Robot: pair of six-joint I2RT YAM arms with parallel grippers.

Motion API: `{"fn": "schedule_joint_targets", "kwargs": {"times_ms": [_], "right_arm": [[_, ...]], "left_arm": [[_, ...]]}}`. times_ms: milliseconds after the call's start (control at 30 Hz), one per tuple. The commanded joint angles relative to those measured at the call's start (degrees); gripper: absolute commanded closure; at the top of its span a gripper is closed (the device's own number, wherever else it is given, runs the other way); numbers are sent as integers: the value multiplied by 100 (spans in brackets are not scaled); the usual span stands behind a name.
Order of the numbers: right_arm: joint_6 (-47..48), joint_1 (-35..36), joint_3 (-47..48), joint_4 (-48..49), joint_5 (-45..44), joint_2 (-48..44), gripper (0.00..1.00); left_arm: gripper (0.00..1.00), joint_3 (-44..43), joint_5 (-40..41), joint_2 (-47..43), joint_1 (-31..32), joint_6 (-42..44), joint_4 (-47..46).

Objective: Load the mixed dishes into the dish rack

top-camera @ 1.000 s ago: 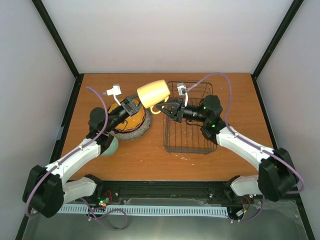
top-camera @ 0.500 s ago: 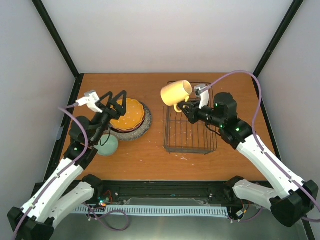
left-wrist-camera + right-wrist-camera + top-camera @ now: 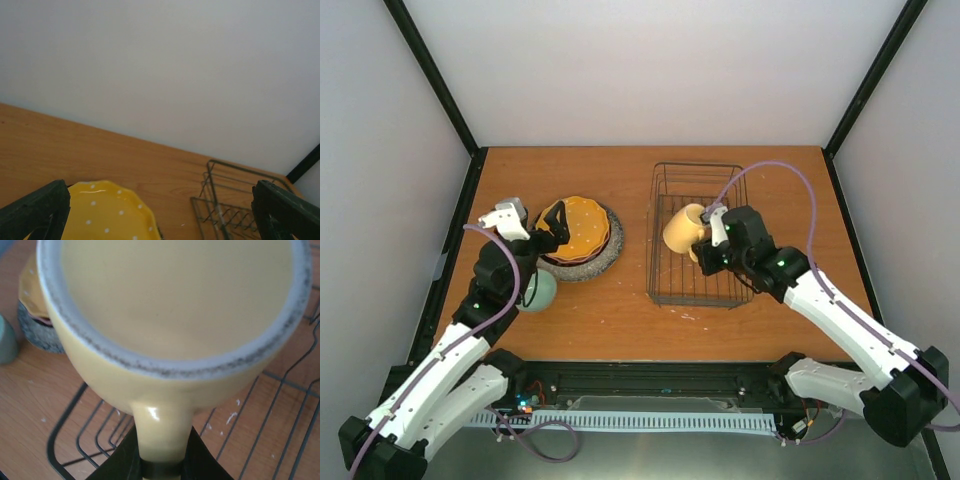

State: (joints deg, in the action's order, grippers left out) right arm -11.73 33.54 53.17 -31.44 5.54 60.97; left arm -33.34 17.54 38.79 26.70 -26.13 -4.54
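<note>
The yellow mug (image 3: 682, 228) hangs above the dish rack (image 3: 700, 166), a black wire basket at the right. My right gripper (image 3: 704, 252) is shut on the mug's handle (image 3: 162, 432), and the mug's underside (image 3: 175, 300) fills the right wrist view. My left gripper (image 3: 550, 224) stands wide open at the left edge of the orange white-dotted plate (image 3: 584, 226); nothing is between its fingers (image 3: 35, 212). That plate (image 3: 107, 215) tops a stack on the large grey speckled plate (image 3: 603, 260). The pale green bowl (image 3: 537, 291) sits partly under the left arm.
Black frame posts and white walls close in the wooden table (image 3: 620, 320) on three sides. The rack's wire floor (image 3: 285, 410) shows under the mug, with white crumbs on the wood beneath it. The plate stack lies a short gap left of the rack.
My right arm has carried the mug from between the two grippers down over the rack. My left gripper let go, opened wide, drew back left, and now stands by the orange plate.
</note>
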Motion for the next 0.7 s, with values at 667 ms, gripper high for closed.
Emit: {"fn": "schedule_joint_targets", "kwargs": {"times_ms": [667], "right_arm": [[261, 624, -432, 610, -563, 1526, 97]], "left_arm": [[0, 203, 1017, -611, -140, 177, 1053]]}}
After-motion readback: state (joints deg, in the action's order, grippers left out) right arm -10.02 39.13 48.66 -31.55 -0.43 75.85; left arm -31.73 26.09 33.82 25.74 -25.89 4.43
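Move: The right hand holds the yellow mug by its handle, upside down; the spot it is taken to, the front-left part of the rack floor, lies about level with it, some 5 cm to its left and 18 cm below. The rack's middle is about 9 cm ahead, 1 cm right; the yellow plate on its stack roughly 8 cm ahead, 27 cm left, both some 16 cm down. From the left hand that spot is level, about 26 cm right, 28 cm below. The right hand lowers the mug almost straight down towards the front-left part of the dish rack, about 11 cm, easing only slightly back and left, while the wrist tips some 20 degrees so the fingers point more steeply down and keep their pinch on the handle. Meanwhile the empty left hand, fingers still wide open, sinks about 3 cm and shifts about 4 cm left, turning roughly 10 degrees counter-clockwise and touching nothing. ##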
